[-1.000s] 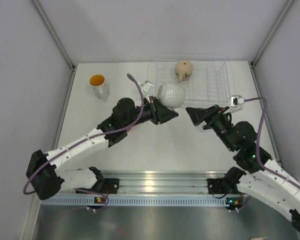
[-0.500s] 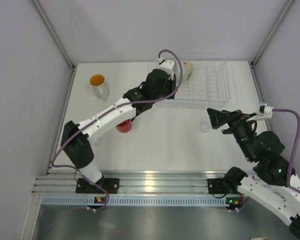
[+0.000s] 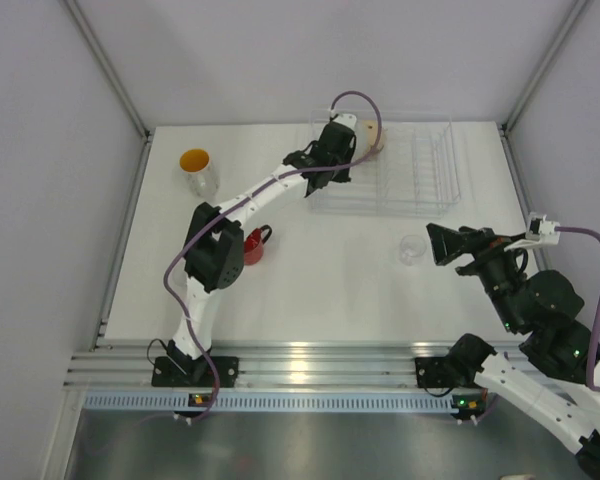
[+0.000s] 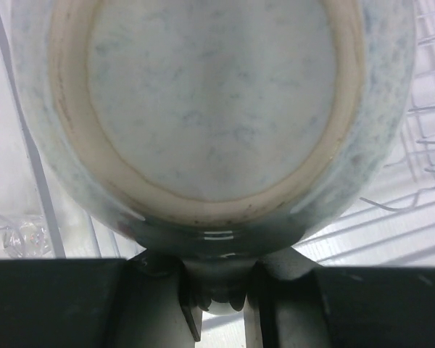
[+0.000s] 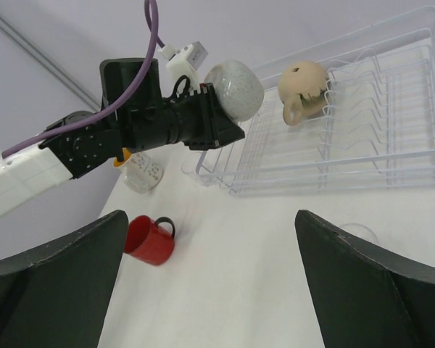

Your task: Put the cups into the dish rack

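My left gripper (image 3: 332, 152) reaches over the left end of the clear dish rack (image 3: 420, 170), shut on the speckled white mug (image 5: 234, 88). The mug's round base (image 4: 210, 109) fills the left wrist view, with the fingers (image 4: 159, 304) pinching it from below. A tan mug (image 5: 302, 85) sits in the rack just beyond. On the table are the upright red mug (image 3: 252, 245), the orange-lined cup (image 3: 197, 170) and a small clear glass (image 3: 412, 250). My right gripper (image 3: 442, 243) hangs open and empty next to that glass.
Grey walls with metal posts close in the table on the left, back and right. A purple cable (image 3: 355, 100) loops above the left wrist. Both arm bases stand on the rail (image 3: 300, 365) at the near edge.
The left arm carried the white mug from mid-table to the rack's left end, uncovering the red mug. The right arm drew back to the right and its jaws widened.
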`<control>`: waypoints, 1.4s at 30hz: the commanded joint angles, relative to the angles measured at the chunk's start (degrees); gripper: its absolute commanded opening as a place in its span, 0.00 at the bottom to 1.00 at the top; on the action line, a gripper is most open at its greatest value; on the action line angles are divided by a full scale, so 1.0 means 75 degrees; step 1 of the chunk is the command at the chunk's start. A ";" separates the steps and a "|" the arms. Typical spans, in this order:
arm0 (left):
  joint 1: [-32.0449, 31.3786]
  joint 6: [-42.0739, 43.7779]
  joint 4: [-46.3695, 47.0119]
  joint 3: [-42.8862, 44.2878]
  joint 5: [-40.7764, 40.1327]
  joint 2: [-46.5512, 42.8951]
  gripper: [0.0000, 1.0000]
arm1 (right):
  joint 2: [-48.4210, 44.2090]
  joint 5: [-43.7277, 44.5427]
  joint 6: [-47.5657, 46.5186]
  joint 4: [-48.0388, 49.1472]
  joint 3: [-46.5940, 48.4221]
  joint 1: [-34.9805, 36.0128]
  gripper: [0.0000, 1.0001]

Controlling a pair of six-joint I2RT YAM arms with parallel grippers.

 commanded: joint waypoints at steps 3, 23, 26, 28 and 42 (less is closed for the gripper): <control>0.0563 -0.0414 0.0645 0.1071 0.0169 0.0160 0.00 | -0.0141 0.0221 -0.0243 -0.0242 0.0274 -0.0023 0.99; 0.0881 -0.0332 0.0645 0.1811 0.0229 0.1496 0.00 | 0.0105 0.0209 -0.0255 -0.0219 0.0227 -0.0023 0.99; 0.0905 -0.0379 0.0645 0.1810 0.0253 0.1613 0.00 | 0.0116 0.0197 -0.0243 -0.0230 0.0216 -0.0023 0.99; 0.0928 -0.0414 0.0645 0.1834 0.0276 0.1695 0.00 | 0.0128 0.0209 -0.0243 -0.0242 0.0227 -0.0023 0.99; 0.1116 -0.0520 0.0656 0.2138 0.0651 0.2070 0.10 | 0.0187 0.0232 -0.0278 -0.0219 0.0145 -0.0023 0.99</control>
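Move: The left hand already holds the speckled cup by its handle. Its free spot in the rack's back left part is about 10 cm ahead, 3 cm left and some 9 cm below. The tan mug already racked stands about 9 cm ahead, 6 cm right and 10 below; the clear glass on the table is roughly 4 cm back, 15 cm left and 14 below. From the idle right hand the free spot is about 37 cm ahead, 18 cm left and 27 below. Still pinching the speckled cup's handle, base end up, the left hand carries it forward some 6 cm and a little left over the rack's back left part, then sinks, mostly straight down, to end about 9 cm lower beside the tan mug, easing forward slightly at the last. The wrist tips down and turns counter-clockwise, each under 10 degrees; the grip doesn't change. ##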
